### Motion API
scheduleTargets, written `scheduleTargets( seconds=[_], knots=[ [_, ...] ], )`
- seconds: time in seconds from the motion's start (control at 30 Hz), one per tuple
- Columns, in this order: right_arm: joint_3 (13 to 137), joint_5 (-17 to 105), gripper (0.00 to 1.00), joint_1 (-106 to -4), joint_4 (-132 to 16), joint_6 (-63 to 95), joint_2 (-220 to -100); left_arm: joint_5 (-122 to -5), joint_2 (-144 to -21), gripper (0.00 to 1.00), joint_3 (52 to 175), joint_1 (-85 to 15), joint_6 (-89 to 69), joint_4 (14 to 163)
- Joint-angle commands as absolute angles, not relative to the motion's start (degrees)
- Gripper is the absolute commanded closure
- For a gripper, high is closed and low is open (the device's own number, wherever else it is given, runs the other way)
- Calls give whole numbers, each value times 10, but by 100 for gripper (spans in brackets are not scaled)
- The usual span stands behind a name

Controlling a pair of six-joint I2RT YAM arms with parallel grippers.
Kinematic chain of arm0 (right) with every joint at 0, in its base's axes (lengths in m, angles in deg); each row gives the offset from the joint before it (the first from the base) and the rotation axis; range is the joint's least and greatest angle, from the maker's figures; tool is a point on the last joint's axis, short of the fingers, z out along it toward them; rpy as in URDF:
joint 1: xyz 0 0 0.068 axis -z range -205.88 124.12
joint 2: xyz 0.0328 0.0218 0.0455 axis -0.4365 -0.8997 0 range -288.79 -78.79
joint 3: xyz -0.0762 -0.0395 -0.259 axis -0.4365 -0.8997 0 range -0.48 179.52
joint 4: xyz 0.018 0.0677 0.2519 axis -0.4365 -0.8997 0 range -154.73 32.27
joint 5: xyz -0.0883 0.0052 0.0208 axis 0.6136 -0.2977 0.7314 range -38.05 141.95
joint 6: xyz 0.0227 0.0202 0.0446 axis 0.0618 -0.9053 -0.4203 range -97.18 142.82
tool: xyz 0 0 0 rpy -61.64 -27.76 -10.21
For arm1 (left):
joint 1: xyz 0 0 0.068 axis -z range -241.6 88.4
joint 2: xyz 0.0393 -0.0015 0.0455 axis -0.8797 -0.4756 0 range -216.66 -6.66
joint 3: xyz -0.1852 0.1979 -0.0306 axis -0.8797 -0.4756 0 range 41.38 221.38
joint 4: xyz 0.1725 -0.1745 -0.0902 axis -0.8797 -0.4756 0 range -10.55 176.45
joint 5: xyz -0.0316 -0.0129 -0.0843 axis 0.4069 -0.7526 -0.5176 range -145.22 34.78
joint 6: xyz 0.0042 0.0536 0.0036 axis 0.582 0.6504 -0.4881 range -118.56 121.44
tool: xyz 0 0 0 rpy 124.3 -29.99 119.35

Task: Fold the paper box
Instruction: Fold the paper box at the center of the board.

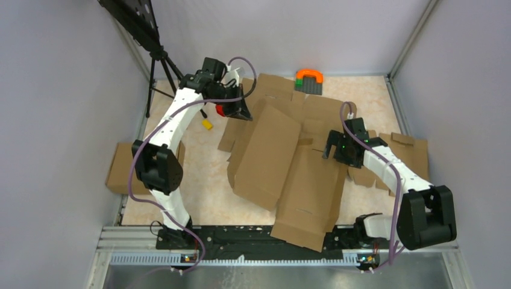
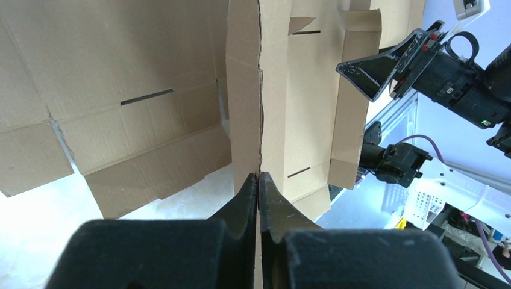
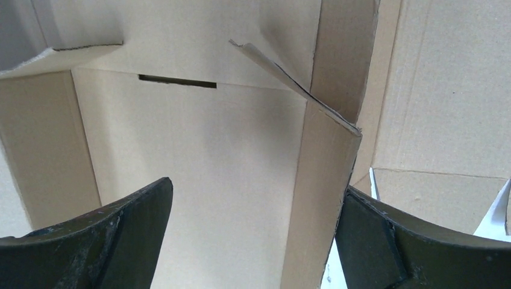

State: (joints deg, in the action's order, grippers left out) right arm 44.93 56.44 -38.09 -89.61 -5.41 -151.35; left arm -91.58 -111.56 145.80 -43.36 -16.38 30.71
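Note:
The paper box (image 1: 301,174) is a big brown die-cut sheet lying down the middle of the table, with one large flap (image 1: 268,153) raised and tilted. My left gripper (image 1: 241,111) is shut on the far edge of that flap. In the left wrist view the jaws (image 2: 259,176) pinch the cardboard seen edge-on (image 2: 260,108). My right gripper (image 1: 332,149) hovers open over the box's right side. In the right wrist view a raised side strip (image 3: 319,198) stands between its fingers (image 3: 259,185), close against the right finger (image 3: 379,241); the left finger (image 3: 120,223) is apart from it.
A smaller cardboard slab (image 1: 120,168) lies at the table's left edge, and cardboard scraps (image 1: 410,150) lie at the right. An orange, green and grey block (image 1: 309,80) sits at the back. A small yellow piece (image 1: 207,125) lies near the left arm. A tripod (image 1: 159,60) stands back left.

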Motion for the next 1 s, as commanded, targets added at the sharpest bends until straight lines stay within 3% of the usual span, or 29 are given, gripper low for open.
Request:
scheduleTargets(
  seconds=[0.0, 0.23, 0.43, 0.67, 0.77, 0.87, 0.97],
  knots=[
    [463, 573, 4, -379, -909, -37, -1511, -914, -1115, 100, 1493, -450, -154, 300],
    [478, 646, 1, -375, -927, -84, -1519, -922, -1118, 100, 1499, -461, -147, 295],
    [483, 559, 6, -370, -898, -76, -1513, -976, -1123, 100, 1484, -451, -163, 317],
    [474, 524, 28, -371, -888, -65, -1497, -974, -1123, 100, 1450, -422, -174, 348],
    [467, 499, 43, -371, -875, -62, -1496, -983, -1123, 100, 1435, -417, -177, 362],
    [462, 467, 66, -371, -858, -57, -1499, -982, -1123, 100, 1432, -411, -177, 367],
    [456, 440, 76, -371, -843, -54, -1505, -982, -1126, 100, 1431, -409, -175, 367]
  ],
)
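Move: The box's right side wall has its far stretch beside the open right hand's outer finger, about 3 cm to the right of the hand point, level with it and some 2 cm below. The slot in the tray floor lies about 5 cm left, 3 cm ahead and 6 cm down. From the left hand, which holds the raised panel's edge, the tray middle is roughly 22 cm back, 19 cm right and 20 cm below; that wall stretch is 12 cm back, 30 cm right and 18 cm below. The box's right side wall comes between the right hand's fingers: the wide-open hand eases about 2 cm right, then comes back left some 3 cm while its fingers close most of the way, one inside the wall and one against its outer face. Still pinching the raised panel's edge, the left hand drifts about 2 cm left and slightly forward, then swings 3.5 cm right and a little back and down. ##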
